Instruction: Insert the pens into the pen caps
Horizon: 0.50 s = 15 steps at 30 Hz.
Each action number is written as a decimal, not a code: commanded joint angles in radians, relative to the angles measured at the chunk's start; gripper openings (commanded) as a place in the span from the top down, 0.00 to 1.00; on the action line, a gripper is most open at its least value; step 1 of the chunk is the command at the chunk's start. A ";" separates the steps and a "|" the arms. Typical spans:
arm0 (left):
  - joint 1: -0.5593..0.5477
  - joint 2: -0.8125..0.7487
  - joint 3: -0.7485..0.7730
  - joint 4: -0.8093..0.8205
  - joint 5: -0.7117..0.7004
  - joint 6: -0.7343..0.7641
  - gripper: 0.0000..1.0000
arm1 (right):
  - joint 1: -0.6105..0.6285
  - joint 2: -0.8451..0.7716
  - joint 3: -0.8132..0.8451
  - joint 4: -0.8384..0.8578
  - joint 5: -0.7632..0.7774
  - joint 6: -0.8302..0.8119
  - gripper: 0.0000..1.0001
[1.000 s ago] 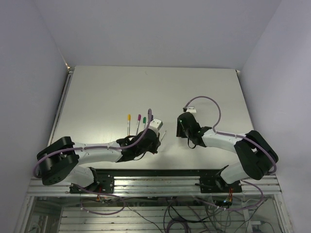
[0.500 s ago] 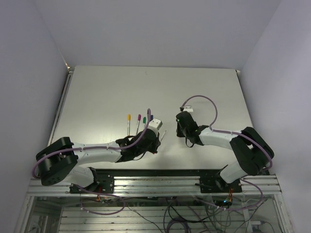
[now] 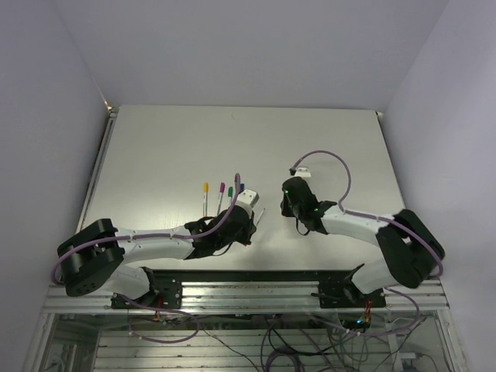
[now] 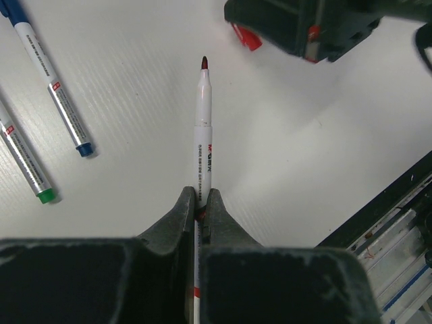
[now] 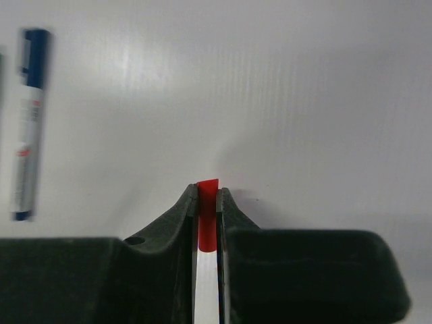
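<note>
A white pen (image 4: 203,135) with a bare dark red tip lies low over the table, and my left gripper (image 4: 200,196) is shut on its rear half. Its tip points past my right gripper (image 4: 304,27), a short gap away. That right gripper (image 5: 207,192) is shut on the red pen cap (image 5: 206,223), whose end pokes out past the fingertips. From above, the left gripper (image 3: 249,219) and the right gripper (image 3: 293,209) face each other near the table's front middle. The held pen (image 3: 260,217) shows as a thin pale stick between them.
Several capped pens lie side by side left of the grippers: yellow (image 3: 204,198), purple (image 3: 221,195), green (image 3: 230,194) and blue (image 3: 241,188). The blue one (image 4: 50,81) and green one (image 4: 27,165) lie close to the left fingers. The table's front edge (image 3: 256,271) runs just behind both wrists.
My right gripper has closed from partly open onto the red cap and risen slightly. The left gripper has kept still, holding the pen.
</note>
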<state>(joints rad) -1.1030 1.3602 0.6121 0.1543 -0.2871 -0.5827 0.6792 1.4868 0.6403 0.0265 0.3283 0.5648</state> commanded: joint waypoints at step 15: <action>0.003 -0.066 0.015 0.198 0.090 0.016 0.93 | 0.002 -0.530 -0.301 0.597 -0.060 0.133 1.00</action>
<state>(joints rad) -1.1030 1.3010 0.6121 0.2504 -0.2493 -0.5720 0.6796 0.9874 0.4011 0.4362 0.2810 0.6369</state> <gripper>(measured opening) 0.097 0.094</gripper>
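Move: From the left hand, which grips the bare pen, the red cap in the right fingers is about 9 cm ahead, 11 cm to the right and 5 cm lower. From the right hand, the pen's red tip lies some 7 cm left, 4 cm back and 8 cm up. The blue-capped pen lies 13 cm ahead of the left hand and 5 cm to its left, the green-capped pen 12 cm ahead and 8 cm left, both roughly 7 cm below. Straight up and fast goes the right hand, about 15 cm, with the red cap still pinched, its fingers swinging up from their downward slant and its left side rolling upward. The left hand keeps its grip on the pen and starts a little later, rising some 4 cm and edging right towards the cap. ##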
